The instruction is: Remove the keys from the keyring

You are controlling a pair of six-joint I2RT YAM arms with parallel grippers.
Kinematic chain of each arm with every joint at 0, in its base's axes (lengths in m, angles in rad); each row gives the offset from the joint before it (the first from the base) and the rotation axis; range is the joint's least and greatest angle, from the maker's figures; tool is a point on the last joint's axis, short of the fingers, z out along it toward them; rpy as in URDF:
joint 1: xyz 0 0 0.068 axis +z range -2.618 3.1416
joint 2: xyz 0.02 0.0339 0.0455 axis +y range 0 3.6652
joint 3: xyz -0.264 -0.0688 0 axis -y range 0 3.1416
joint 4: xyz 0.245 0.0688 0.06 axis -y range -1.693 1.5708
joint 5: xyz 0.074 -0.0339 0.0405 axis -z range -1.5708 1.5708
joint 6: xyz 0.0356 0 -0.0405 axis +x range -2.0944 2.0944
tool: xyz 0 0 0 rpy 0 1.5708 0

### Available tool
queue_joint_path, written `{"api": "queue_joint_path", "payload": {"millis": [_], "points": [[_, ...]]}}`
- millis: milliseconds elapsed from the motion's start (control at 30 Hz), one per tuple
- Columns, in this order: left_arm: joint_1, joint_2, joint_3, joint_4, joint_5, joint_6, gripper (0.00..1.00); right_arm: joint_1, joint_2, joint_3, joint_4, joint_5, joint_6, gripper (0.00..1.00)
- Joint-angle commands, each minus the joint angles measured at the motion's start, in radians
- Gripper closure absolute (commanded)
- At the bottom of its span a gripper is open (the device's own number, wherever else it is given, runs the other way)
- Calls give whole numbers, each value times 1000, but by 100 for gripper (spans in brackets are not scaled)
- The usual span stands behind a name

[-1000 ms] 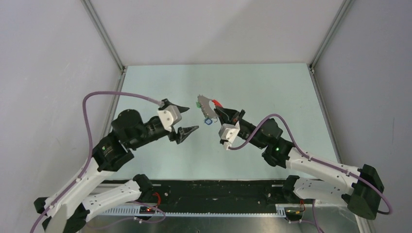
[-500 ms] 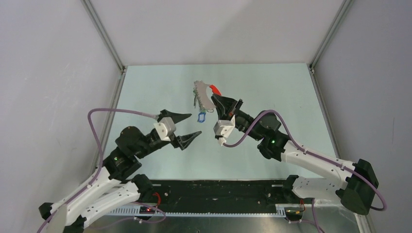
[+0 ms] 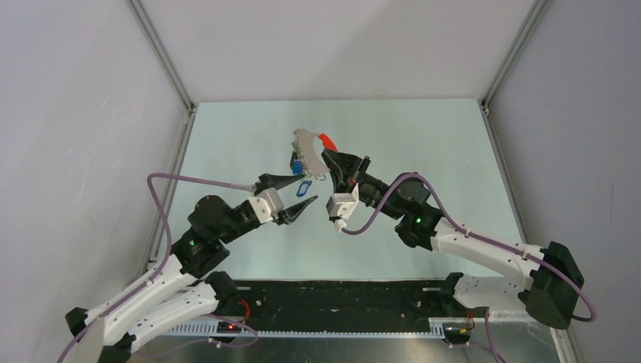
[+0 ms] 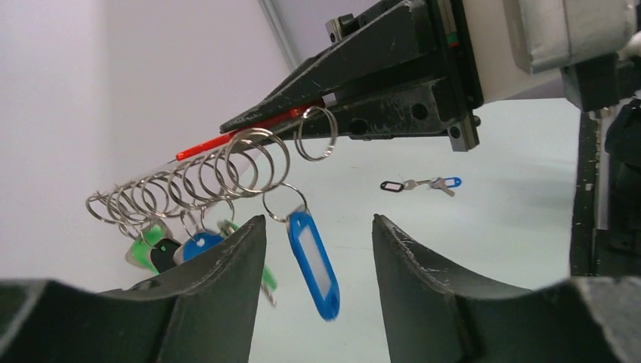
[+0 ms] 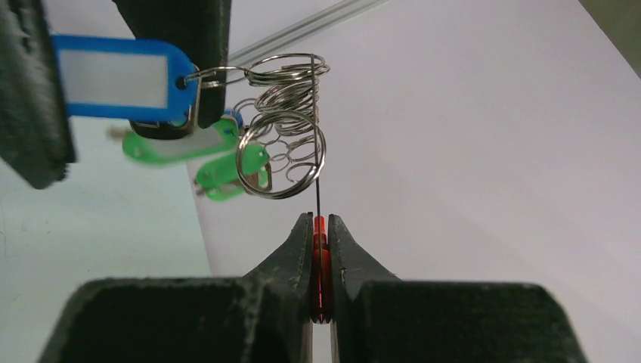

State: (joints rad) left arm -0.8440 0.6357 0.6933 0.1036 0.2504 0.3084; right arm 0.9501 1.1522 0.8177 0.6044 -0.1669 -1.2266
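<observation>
My right gripper (image 5: 320, 219) is shut on the red band (image 5: 320, 257) of the keyring (image 5: 291, 121) and holds it in the air above the table. Several silver rings are lined up along the edge of its flat grey plate. Green-capped keys (image 5: 219, 178) and a blue tag (image 5: 113, 78) with a white label hang from them. My left gripper (image 4: 318, 219) is open just below the keyring (image 4: 227, 170). The blue tag (image 4: 314, 265) dangles between its fingers, touching neither. From above, the left gripper (image 3: 305, 189) sits just left of the right gripper (image 3: 330, 159), under the keyring (image 3: 308, 144).
A separate small cluster of keys (image 4: 423, 184) with a blue and a black tag lies on the pale green table (image 3: 423, 136) beyond the grippers. Grey walls and metal frame posts (image 3: 162, 57) close in the workspace on three sides.
The right gripper has lifted the keyring up and slightly left. The left gripper has moved slightly down under it, its jaws now either side of the blue tag and slightly narrower.
</observation>
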Motion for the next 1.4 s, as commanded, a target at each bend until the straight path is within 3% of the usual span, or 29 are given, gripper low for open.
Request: {"api": "queue_joint_path", "payload": {"millis": [0,167,333,367,500,600,800,933,1067,1200,1367], "points": [[1,12,16,68,-44,31,46,6,9,52,120,-10,-22,100],[3,13,11,74,-71,29,67,7,21,52,134,-14,-21,100],[6,20,-1,74,-115,22,97,4,29,52,141,-11,-14,100],[6,21,-2,74,-148,11,98,4,29,52,140,-10,-9,100],[9,16,4,63,-237,-46,100,1,12,52,58,22,72,97],[9,15,52,-30,-310,-72,100,-15,9,46,-46,57,160,70],[9,130,284,-451,-365,22,100,-23,-22,-33,-202,50,362,45],[8,228,428,-671,-422,151,100,-53,-97,-103,-285,-77,498,34],[-4,311,515,-785,-501,353,100,-131,-182,-142,-293,-234,706,31],[-59,338,545,-788,-589,554,100,-235,-238,-148,-214,-402,896,31],[-121,331,554,-750,-602,726,100,-287,-233,-147,-75,-446,1070,33]]}}
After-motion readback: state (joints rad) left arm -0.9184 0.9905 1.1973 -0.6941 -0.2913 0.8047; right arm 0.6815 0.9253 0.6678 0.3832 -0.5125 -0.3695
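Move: The open left fingers already straddle the blue key tag that hangs from the near end of the keyring, its middle within about 1 cm of that hand's point and some 1 cm lower. The keyring plate lies about 8 cm ahead of that hand, straight on and 4 cm higher; the bunched key tags are 7 cm ahead and 3 cm left, roughly level. From the right hand, which holds the red handle, the blue tag lies about 8 cm back, 6 cm left and 5 cm lower. Easing forward about 1 cm, the left hand shuts on the blue tag and pinches it while the right still holds the handle. The right fingers then open and let go, dropping some 10 cm, then drawing right and partly back up as the wrist rolls level; the left carries the tag forward and left, then down, tipping its fingers some 50 degrees towards the table. ##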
